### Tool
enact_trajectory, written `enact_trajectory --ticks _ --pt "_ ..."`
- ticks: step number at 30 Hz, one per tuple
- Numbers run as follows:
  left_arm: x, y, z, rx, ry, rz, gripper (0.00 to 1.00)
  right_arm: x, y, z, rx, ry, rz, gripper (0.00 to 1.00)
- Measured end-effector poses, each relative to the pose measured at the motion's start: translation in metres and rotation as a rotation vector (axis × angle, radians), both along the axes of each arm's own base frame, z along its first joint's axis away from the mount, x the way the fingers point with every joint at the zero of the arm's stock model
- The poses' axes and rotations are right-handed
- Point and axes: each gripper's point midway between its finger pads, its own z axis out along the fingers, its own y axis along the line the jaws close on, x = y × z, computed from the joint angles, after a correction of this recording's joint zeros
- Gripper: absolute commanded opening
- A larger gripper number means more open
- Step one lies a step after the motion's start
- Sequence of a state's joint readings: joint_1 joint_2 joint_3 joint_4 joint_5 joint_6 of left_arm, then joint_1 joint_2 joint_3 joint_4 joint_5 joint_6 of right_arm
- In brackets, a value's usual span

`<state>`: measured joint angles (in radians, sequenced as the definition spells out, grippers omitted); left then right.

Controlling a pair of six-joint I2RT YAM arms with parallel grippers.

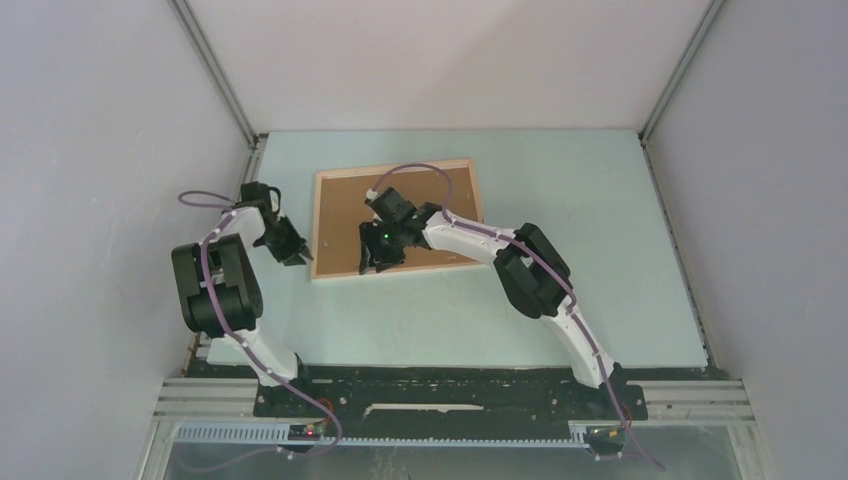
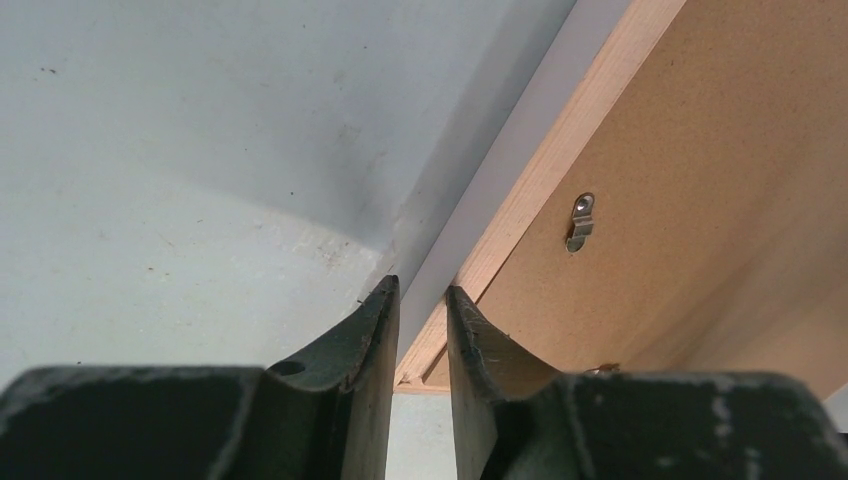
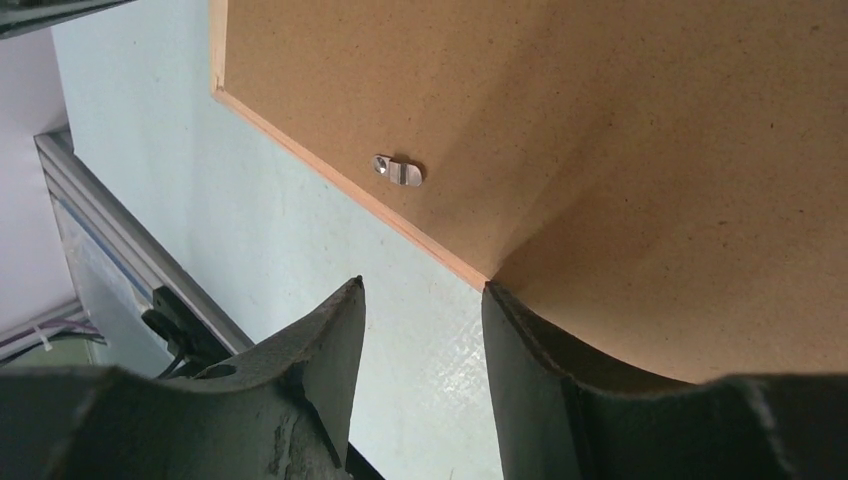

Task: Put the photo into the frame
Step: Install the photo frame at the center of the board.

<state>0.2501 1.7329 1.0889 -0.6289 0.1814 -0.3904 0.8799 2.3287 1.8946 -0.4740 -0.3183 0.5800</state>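
The frame (image 1: 395, 166) lies back-up in the middle of the table. Its pale wood rim encloses the photo (image 1: 345, 215), which shows only its brown board back; the picture side is hidden. My left gripper (image 1: 300, 254) is at the frame's left side near the front corner. In the left wrist view its fingers (image 2: 470, 330) are shut on the wood rim (image 2: 560, 140) beside the board (image 2: 720, 150). My right gripper (image 1: 378, 264) is at the near edge, open. One fingertip (image 3: 500, 310) meets the rim (image 3: 342, 178) and only table shows between the jaws.
Small metal tabs (image 2: 580, 222) (image 3: 398, 170) sit on the board near the rim. The pale green table (image 1: 580, 220) is boxed in by grey walls on three sides. An aluminium rail (image 3: 100, 210) runs along the near edge.
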Motion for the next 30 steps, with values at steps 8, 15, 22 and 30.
enact_trajectory --ticks 8,15,22,30 --pt "0.0 0.001 0.0 0.005 0.006 -0.007 0.28 0.02 0.002 0.002 -0.045 -0.072 -0.104 0.56" --pt "0.0 0.001 0.0 0.009 0.007 -0.006 0.33 0.046 -0.009 -0.001 -0.101 -0.168 -0.208 0.59" --pt "-0.003 0.006 0.0 0.041 0.015 -0.025 0.46 0.054 -0.021 0.005 -0.141 -0.236 -0.164 0.78" --pt "-0.006 0.007 0.018 0.089 -0.037 -0.042 0.62 0.077 -0.095 0.041 -0.204 -0.277 -0.15 0.89"
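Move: The left fingers already straddle the frame's left rail, about 5 cm ahead of its near-left corner. The frame's middle lies some 20 cm to the right and 11 cm ahead, and the left clip 5 cm ahead and 4 cm right. The right hand is low at the near rail: from it the frame's middle is roughly 13 cm ahead and 6 cm right, 3 cm below, and the near clip 6 cm left and 2 cm ahead. The left fingers keep hold of the left rail, then open and lift off it by about 2 cm. Meanwhile the right hand, its fingertip at the near rail, skims forward over the backing board some 5 cm without rising, turning clockwise and tipping its fingers up. It then opens wider, sweeps about 8 cm to the right, rises 4 cm and goes a little farther out, towards the board's middle. ##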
